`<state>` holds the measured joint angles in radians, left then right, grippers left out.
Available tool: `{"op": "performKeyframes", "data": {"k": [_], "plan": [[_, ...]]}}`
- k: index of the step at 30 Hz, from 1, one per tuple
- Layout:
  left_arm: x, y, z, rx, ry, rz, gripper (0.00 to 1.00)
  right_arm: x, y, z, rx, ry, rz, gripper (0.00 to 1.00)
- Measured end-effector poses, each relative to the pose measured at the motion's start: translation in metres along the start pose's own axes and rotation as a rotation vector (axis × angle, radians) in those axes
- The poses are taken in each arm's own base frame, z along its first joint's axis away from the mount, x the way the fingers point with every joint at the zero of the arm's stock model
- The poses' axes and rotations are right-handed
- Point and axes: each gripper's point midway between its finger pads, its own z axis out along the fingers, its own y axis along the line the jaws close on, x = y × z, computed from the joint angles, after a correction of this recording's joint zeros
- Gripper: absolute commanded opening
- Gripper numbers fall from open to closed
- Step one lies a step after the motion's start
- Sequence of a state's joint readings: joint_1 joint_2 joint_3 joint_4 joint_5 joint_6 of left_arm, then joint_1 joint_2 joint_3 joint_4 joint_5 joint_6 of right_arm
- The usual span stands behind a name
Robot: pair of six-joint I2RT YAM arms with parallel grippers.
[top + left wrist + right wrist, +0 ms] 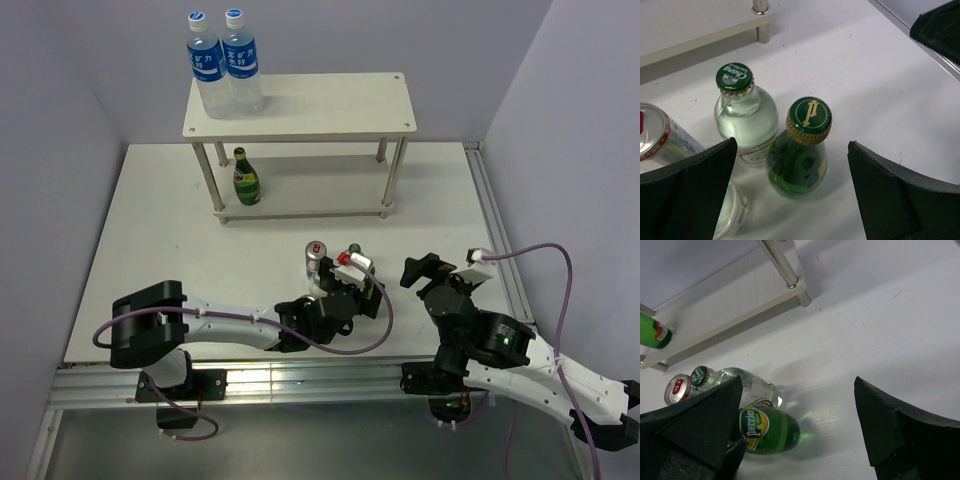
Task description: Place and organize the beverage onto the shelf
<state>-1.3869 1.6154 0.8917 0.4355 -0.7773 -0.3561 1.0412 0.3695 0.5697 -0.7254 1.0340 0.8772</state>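
Several drinks stand bunched on the table. A dark green bottle [799, 155] with a gold-rimmed cap stands between the wide-apart fingers of my left gripper [792, 150], touching neither. A clear bottle with a green cap [746, 112] and a silver can [655, 137] stand just behind it, and another clear bottle [732, 210] lies half hidden under the left finger. From above, the left gripper [340, 285] hovers over this bunch. My right gripper [425, 270] is open and empty to its right, facing bare table. A second green bottle [246, 178] stands on the shelf's [320, 195] lower board.
Two tall water bottles [225, 62] stand at the left end of the shelf's top board [330, 105]. A shelf leg [785, 267] rises near the right wrist's view. The two grippers are close together at the table's near middle. Walls close in the table on three sides.
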Motion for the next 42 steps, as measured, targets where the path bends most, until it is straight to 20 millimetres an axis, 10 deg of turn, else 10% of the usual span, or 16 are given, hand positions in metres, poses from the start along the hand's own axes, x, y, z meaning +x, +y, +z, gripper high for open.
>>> {"op": "performKeyframes", "data": {"k": [7,17,35,42], "plan": [[0.001,-0.011,0.018,-0.026,-0.021,0.018,0.94,0.001,0.001,0.000,-0.007,0.004,-0.006,1.00],[0.000,-0.012,0.034,-0.070,-0.039,0.034,0.00,0.001,0.002,-0.001,-0.014,0.008,-0.013,1.00],[-0.005,-0.018,0.029,-0.070,0.070,0.142,0.00,-0.002,0.004,-0.001,-0.028,0.001,0.008,0.99],[-0.047,-0.025,0.016,-0.057,0.074,0.134,0.00,-0.003,0.004,-0.002,-0.031,-0.002,0.015,0.99]]}}
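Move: The green bottle stands upright between the left hand's open fingers, about 2 cm farther ahead and 3 cm right, its middle some 5 cm lower. The nearest clear bottle is about 9 cm straight ahead of the hand. The other clear bottle is 7 cm left and 2 ahead, and the red-topped can 8 cm left and 9 ahead. From the right hand, the green bottle lies level, roughly 12 cm left and 8 lower. The left hand eases about 4 cm right and forward, pinches the green bottle near its neck, then lifts 5 cm. ##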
